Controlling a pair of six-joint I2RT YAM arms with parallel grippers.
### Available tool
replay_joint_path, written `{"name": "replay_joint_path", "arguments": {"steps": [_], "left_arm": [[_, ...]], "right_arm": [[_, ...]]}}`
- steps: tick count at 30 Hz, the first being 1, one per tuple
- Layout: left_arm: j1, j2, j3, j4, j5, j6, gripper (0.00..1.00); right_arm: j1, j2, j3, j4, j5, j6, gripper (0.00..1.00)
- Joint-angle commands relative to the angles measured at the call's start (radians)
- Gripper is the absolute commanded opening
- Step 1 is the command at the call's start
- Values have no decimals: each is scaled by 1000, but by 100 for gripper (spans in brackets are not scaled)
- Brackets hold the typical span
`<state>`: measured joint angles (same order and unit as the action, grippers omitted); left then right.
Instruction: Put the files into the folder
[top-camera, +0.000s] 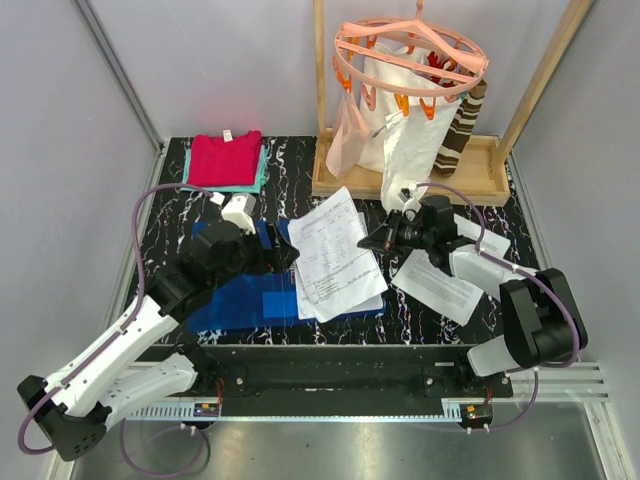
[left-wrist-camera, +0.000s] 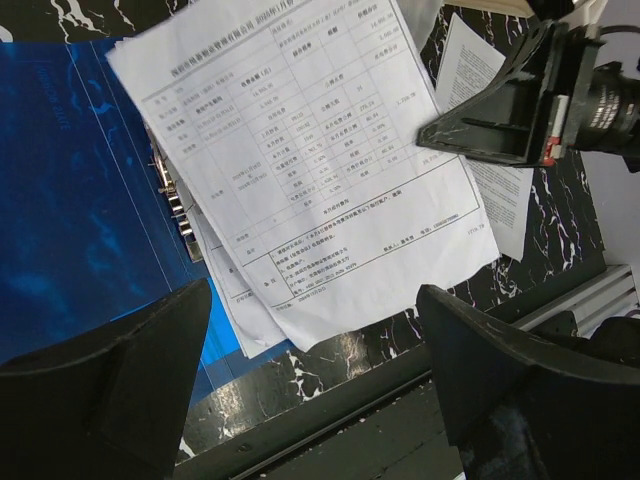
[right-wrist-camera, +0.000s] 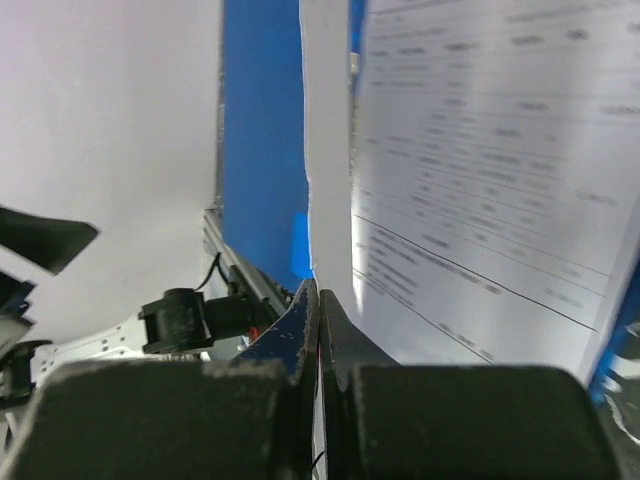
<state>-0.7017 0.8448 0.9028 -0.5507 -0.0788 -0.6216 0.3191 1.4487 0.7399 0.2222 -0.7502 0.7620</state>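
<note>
The blue folder (top-camera: 235, 295) lies open on the black marbled table, its metal clip strip (left-wrist-camera: 172, 195) showing. A stack of printed files (top-camera: 335, 255) rests askew over the folder's right part (left-wrist-camera: 70, 200), overhanging onto the table. My right gripper (top-camera: 366, 242) is shut, pinching the right edge of the top sheet (left-wrist-camera: 310, 150); in the right wrist view the paper (right-wrist-camera: 480, 150) runs down into the shut gripper (right-wrist-camera: 320, 290), with the folder (right-wrist-camera: 265, 150) behind it. My left gripper (left-wrist-camera: 315, 350) hangs open by the stack's left edge, holding nothing. Two more sheets (top-camera: 440, 285) lie to the right.
Folded red and teal cloths (top-camera: 226, 160) lie at the back left, with a small white object (top-camera: 238, 210) in front of them. A wooden stand (top-camera: 410, 180) carries a peach peg hanger (top-camera: 410, 55) with white garments at the back right. A metal rail (top-camera: 330, 350) borders the near edge.
</note>
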Motion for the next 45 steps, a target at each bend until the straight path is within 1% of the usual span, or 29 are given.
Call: {"name": "replay_joint_path", "arguments": {"steps": [1,11,15,18,22,26,30,32,39,45], "left_arm": [[2,8,-4,64,8,5,88],[2,17,-21,75,14,5,88],[2,13,-28,75,19,2,88],[2,10,-36,74,24,-1,88],[4,8,-42,75,25,-4,88],[2,16,-41,83,34,-4,88],[2,26,-45,98,51,-7,88],[4,27,-48,100,59,-9,88],[4,20,-54,100,62,-7,89],[2,20,-54,98,62,-7,88]], "right_arm": [[-26,31,-36,78,3,-55,0],[-28,159,-96,267,-8,8,0],[-28,164,-96,258,25,-13,0],[-31,145,-86,184,60,-61,0],[-31,82,-88,79,112,-124,0],[-34,41,-105,29,153,-158,0],[-32,41,-109,35,157,-159,0],[-34,65,-100,43,134,-152,0],[-32,157,-108,206,54,-67,0],[-26,170,-111,227,71,-38,0]]}}
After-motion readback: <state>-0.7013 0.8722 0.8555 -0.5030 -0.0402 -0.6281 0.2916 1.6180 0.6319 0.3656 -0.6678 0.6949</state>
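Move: My right fingers, shut on the right edge of a file sheet, hang some 12 cm above the folder. The stack it is meant to join has its middle about level with them and 6 cm left. The folder's clip is some 18 cm left and 1 cm ahead, and the loose sheets on the table are about 27 cm right, level. From my left hand the stack lies about 14 cm right, 6 cm ahead and 20 cm down. I lower my right hand about 8 cm towards the stack, most of it quickly, still pinching the sheet's right edge. Partway down I draw it 2 to 3 cm right, away from the clip, rolling it slightly and rising about a centimetre, then sink again with a small shift back left. My left hand waits wide open, easing down about 2 cm. ##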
